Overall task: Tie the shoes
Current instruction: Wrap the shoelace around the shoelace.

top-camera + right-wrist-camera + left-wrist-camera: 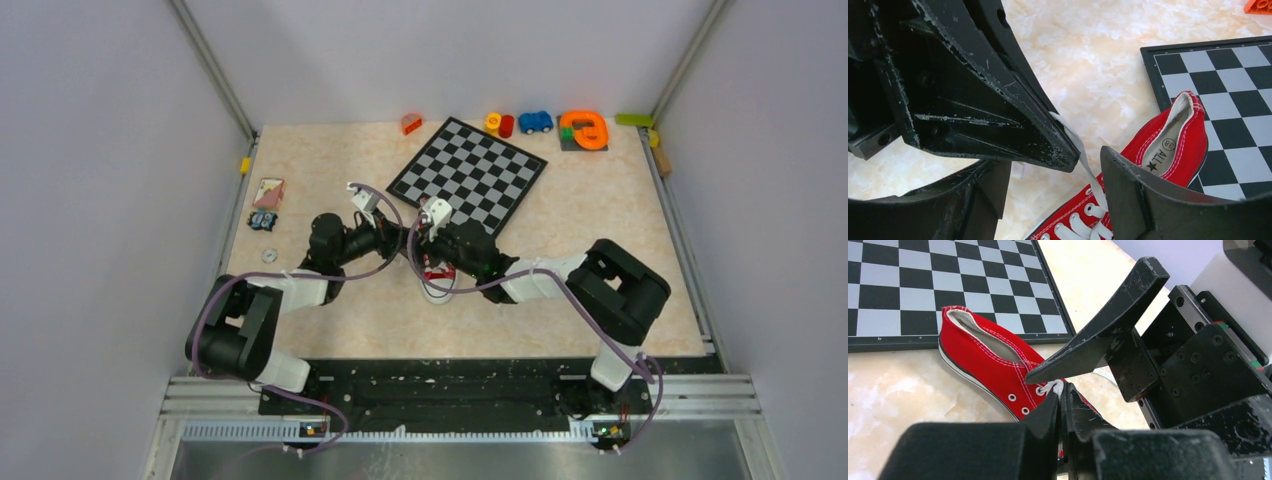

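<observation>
The red shoe (990, 362) lies on the table with its heel on the chessboard's edge; in the top view only a bit of the shoe (437, 286) shows beneath both wrists. My left gripper (1062, 396) is shut on a white lace (1056, 387) just above the top eyelets. In the right wrist view the left gripper (998, 115) holds that lace (1087, 167) taut, slanting down to the shoe (1173, 145). My right gripper (1053, 165) stands open, its fingers (1138, 192) either side of the taut lace, not touching it.
The chessboard (468, 175) lies just behind the shoe. Small toys line the back edge: an orange block (411, 123), a blue car (535, 121), an orange ring piece (585, 130). A card (268, 192) and a washer (269, 256) lie at the left.
</observation>
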{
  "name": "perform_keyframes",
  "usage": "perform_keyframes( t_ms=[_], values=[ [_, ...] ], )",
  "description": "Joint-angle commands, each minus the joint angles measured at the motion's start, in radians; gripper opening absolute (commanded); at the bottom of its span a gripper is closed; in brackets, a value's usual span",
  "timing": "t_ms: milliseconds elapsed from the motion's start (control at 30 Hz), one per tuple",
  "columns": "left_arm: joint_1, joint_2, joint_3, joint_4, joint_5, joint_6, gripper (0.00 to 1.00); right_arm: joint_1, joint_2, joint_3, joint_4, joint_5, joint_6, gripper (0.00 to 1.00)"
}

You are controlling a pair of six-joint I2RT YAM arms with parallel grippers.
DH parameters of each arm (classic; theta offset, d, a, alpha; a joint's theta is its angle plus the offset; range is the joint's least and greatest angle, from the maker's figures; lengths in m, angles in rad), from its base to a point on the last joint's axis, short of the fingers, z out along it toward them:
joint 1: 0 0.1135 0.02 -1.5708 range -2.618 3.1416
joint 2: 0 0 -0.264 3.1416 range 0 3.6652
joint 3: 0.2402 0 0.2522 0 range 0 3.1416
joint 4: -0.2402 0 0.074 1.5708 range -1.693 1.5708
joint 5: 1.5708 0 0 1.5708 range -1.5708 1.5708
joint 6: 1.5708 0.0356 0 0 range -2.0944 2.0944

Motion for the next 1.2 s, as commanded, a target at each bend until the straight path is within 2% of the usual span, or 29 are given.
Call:
perform_keyframes(
  t_ms=[0,67,167,233,267,300,533,633,733,867,900,967,1000,1167],
  values=[
    [0.002,-0.004,-0.007,0.098,0.009,-0.018,0.07,0.019,0.018,0.042,0.116,0.048,0.016,0.63],
    [0.002,-0.002,-0.009,0.098,0.009,-0.016,0.08,0.020,0.020,0.041,0.132,0.051,0.019,0.53],
    [0.002,0.001,-0.011,0.119,0.022,-0.033,0.17,0.020,0.012,0.041,0.131,0.051,0.011,0.20],
    [0.002,-0.015,-0.021,0.121,0.008,-0.036,0.43,0.020,0.010,0.043,0.123,0.047,0.004,0.02],
    [0.002,-0.028,-0.030,0.113,-0.010,-0.029,0.52,0.019,0.009,0.044,0.120,0.046,0.002,0.00],
    [0.002,-0.044,-0.039,0.100,-0.025,-0.011,0.54,0.019,0.008,0.043,0.119,0.046,0.002,0.00],
    [0.002,-0.114,-0.061,0.024,-0.086,0.028,0.51,0.019,0.003,-0.002,0.172,0.051,0.000,0.00],
    [0.002,-0.112,-0.084,0.084,-0.110,-0.026,0.48,0.011,-0.002,-0.017,0.192,0.028,0.007,0.00],
    [0.003,-0.104,-0.145,0.233,-0.122,-0.075,0.49,-0.008,-0.010,-0.026,0.207,-0.005,0.040,0.00],
    [0.003,-0.089,-0.183,0.334,-0.108,-0.101,0.51,-0.037,-0.022,-0.024,0.199,-0.065,0.080,0.00],
    [0.003,-0.085,-0.190,0.367,-0.095,-0.105,0.53,-0.045,-0.022,-0.023,0.197,-0.079,0.096,0.00],
    [0.003,-0.073,-0.204,0.425,-0.076,-0.110,0.72,-0.065,-0.020,-0.021,0.196,-0.118,0.128,0.00],
    [0.003,-0.064,-0.213,0.457,-0.072,-0.110,0.78,-0.074,-0.019,-0.019,0.195,-0.139,0.141,0.00],
    [0.002,0.016,-0.221,0.541,-0.027,-0.078,0.81,-0.108,-0.002,-0.001,0.188,-0.212,0.206,0.00]
  ],
)
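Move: The white shoelace end is still pinched in the left fingertips, right at that hand point. It lies between the right gripper's open fingers too, about 1 cm ahead and 1 cm left of that hand, at its height. From the left hand, the red shoe's middle is about 6 cm right, 2 cm back and 10 cm down; the chessboard's middle is some 18 cm ahead, 14 cm right and 14 cm down. Close the right fingers fully on the shoelace end while opening the left ones to let it go. Then draw the emptied left gripper about 3 cm away from the right gripper, back and left and a little up, spreading its fingers wide. Keep the right grip on the lace, easing forward, right and slightly up by 1 to 2 cm with a small roll. ##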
